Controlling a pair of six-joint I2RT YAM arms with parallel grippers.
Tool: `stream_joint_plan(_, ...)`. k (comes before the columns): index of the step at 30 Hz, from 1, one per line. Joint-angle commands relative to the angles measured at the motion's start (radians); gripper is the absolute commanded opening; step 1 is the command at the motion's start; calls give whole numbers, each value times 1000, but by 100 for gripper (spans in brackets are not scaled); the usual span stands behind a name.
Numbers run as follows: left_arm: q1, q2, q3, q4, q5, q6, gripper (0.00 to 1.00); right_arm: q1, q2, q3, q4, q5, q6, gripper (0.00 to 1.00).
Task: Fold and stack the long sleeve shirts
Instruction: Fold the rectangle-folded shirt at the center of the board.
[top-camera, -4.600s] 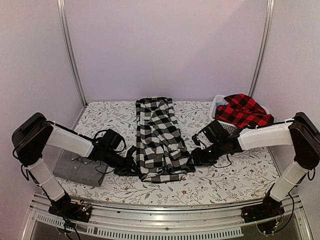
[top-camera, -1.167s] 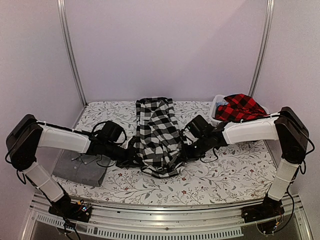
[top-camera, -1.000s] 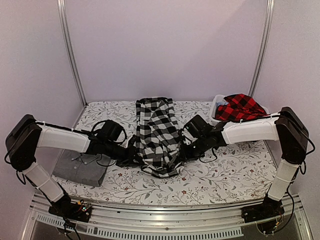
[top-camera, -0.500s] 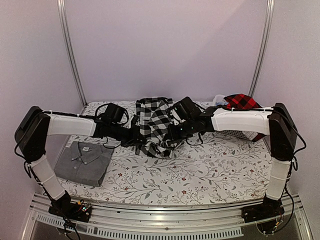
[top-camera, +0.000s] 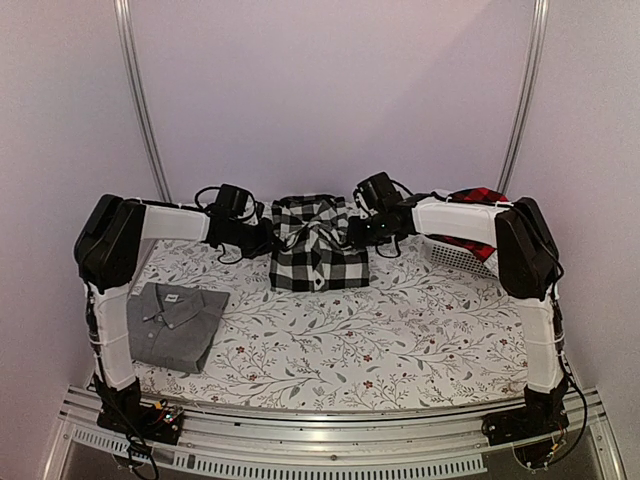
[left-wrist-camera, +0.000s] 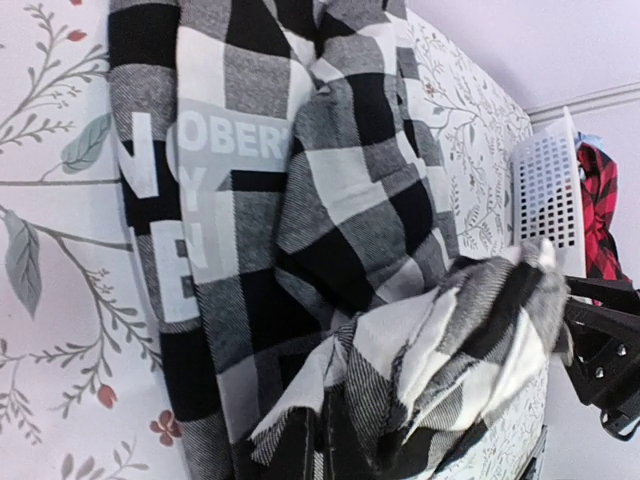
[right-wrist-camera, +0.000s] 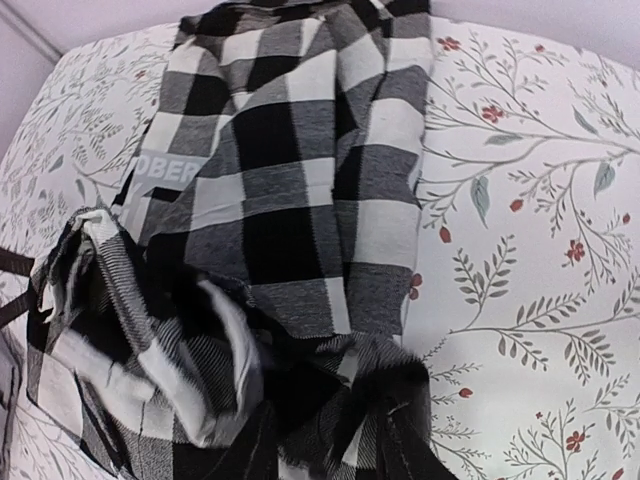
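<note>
The black-and-white check shirt (top-camera: 318, 258) lies partly folded at the back middle of the table, white lettering (left-wrist-camera: 205, 150) showing on the lower layer. Its bunched hem (left-wrist-camera: 450, 330) (right-wrist-camera: 150, 340) is held up over the middle of the shirt. My left gripper (top-camera: 265, 238) (left-wrist-camera: 322, 440) is shut on that hem from the left. On the right, my right gripper (top-camera: 352, 233) (right-wrist-camera: 335, 440) has its fingers apart with the hem still draped between them. The grey collared shirt (top-camera: 172, 325) lies folded at the front left. The red-and-black check shirt (top-camera: 470, 200) (left-wrist-camera: 600, 200) sits crumpled in the basket.
A white plastic basket (top-camera: 452, 252) (left-wrist-camera: 545, 190) stands at the back right, just beyond my right arm. The table has a floral cover (top-camera: 380, 340). Metal posts and a wall close off the back.
Both grippers have carried the shirt's near end up and over toward the far end, folding it in half. The right fingers have spread apart; the left stays shut.
</note>
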Motion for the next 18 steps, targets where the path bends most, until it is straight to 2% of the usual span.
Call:
stream_joint_plan(1, 20, 47, 50, 8, -29, 8, 0, -23, 48, 37, 18, -34, -19, 43)
stream_joint_plan(8, 45, 70, 85, 20, -22, 19, 2, -42, 57, 107, 4, -63, -72, 59)
stream_joint_plan(12, 48, 77, 118, 21, -1, 53, 17, -44, 39, 94, -11, -39, -72, 68)
stream_joint_plan(14, 56, 91, 146, -8, 10, 61, 33, -54, 43, 89, -14, -57, -69, 71)
stream_joint_plan(18, 74, 61, 122, -19, -21, 66, 50, -76, 61, 84, -16, -116, -68, 77)
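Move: From the left gripper, which pinches the left corner of the lifted checked edge, the middle of the shirt's uncovered upper part lies about 9 cm ahead, 8 cm right and 5 cm below. The near fold is some 13 cm back and 9 cm right; the grey shirt is about 24 cm back and 24 cm left. From the right gripper, that upper part is about 8 cm ahead, 9 cm left and 7 cm below, and the basket 2 cm ahead and 29 cm right. Lay the carried edge down across the shirt: dip both grippers about 2 cm while easing them forward towards its upper part. Keep the already parting right fingers opening wide and start the left ones opening only after the dip, letting the corners go. Come back up some 3 cm, still drifting forward, the left hand about 4 cm in all. ##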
